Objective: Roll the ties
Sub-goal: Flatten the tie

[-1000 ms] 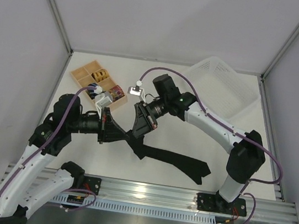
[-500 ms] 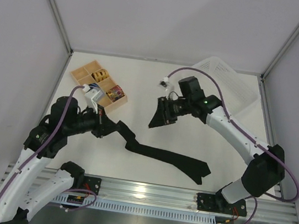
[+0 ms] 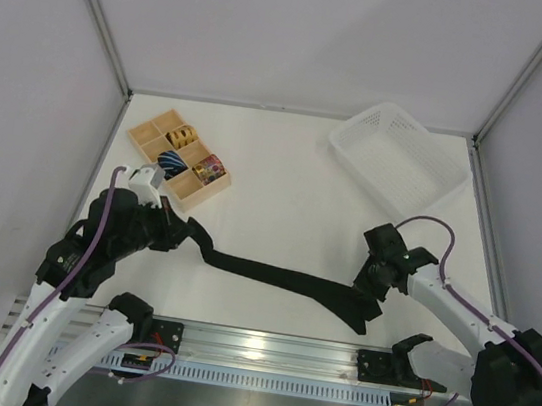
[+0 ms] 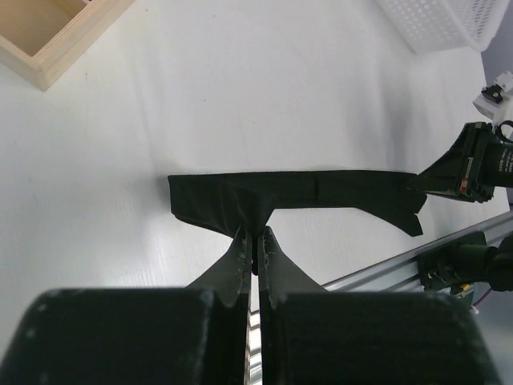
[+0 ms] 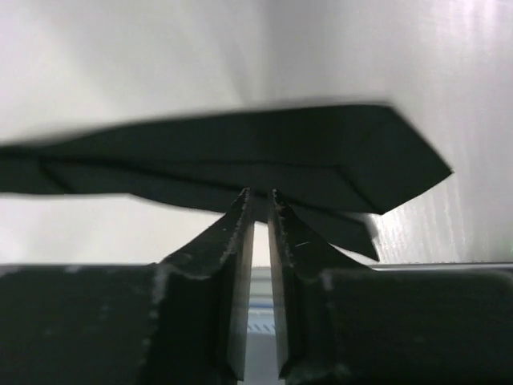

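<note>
One black tie [image 3: 281,277] lies stretched out across the front of the table, narrow end at the left, pointed wide end at the right. My left gripper [image 3: 189,231] is shut on the folded narrow end. In the left wrist view its tips [image 4: 256,233] pinch the near edge of the tie [image 4: 321,188]. My right gripper [image 3: 370,290] is low at the wide end. In the right wrist view its jaws [image 5: 260,195] stand almost together, with the near edge of the tie [image 5: 240,152] between the tips.
A wooden compartment box [image 3: 149,135] holding rolled coloured ties stands at the back left; its corner [image 4: 48,40] shows in the left wrist view. A white basket [image 3: 398,160] sits at the back right. The metal rail [image 3: 271,349] runs just in front of the tie.
The right arm swung from the table's middle down to the tie's wide end at the front right and opened slightly. The left gripper drew the narrow end left, pulling the tie straight.
</note>
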Robot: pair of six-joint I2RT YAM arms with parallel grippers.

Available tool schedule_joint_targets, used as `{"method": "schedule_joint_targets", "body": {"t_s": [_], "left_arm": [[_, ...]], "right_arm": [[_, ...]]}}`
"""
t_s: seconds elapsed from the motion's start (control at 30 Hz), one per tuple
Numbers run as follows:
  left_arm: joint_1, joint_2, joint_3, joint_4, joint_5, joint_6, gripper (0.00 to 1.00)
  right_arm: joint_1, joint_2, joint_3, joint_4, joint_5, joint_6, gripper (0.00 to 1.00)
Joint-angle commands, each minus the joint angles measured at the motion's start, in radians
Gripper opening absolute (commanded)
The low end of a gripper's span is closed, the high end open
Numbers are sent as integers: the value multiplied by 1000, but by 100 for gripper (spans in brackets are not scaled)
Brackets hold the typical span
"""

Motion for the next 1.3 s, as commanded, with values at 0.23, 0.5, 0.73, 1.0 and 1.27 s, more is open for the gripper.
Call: {"method": "schedule_joint_targets", "body": {"t_s": [0.23,0.5,0.73,1.0,1.27], "left_arm": [[7,42,22,-30,-80,-26,0],[7,99,50,-82,-195,-66,1],[21,168,-19,-16,-193,-126,0],[52,272,-189,222,-78,-192,0],[55,278,-328,250,-283,-310,1]], "right_arm": [[-64,134,-88,151,149,147,34],[-257,249,-76,102,187,204,57],[-502,340,42,70,202,162,57],[-730,554,209,102,342,-43,59],[-747,607,337,113,546,-321,60]]}}
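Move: The tie's wide end lies just under my right hand, its middle about 3 cm to the right, 2 cm back and 4 cm below the nearly shut fingertips. The white basket stands roughly 45 cm ahead and 10 cm to the right of that hand. My left hand still pinches the tie's other end some 22 cm above the table; from it the wide end lies about 57 cm right and 3 cm back, the wooden box 35 cm ahead and 14 cm left. I lower my right hand about 4 cm to the tie while its fingers spread, then sweep it low over the table some 23 cm right and 11 cm forward, turning clockwise, dragging the wide end outward. Meanwhile my left hand keeps its pinch and sinks about 15 cm, slowly and then faster, its fingers tipping further down. ##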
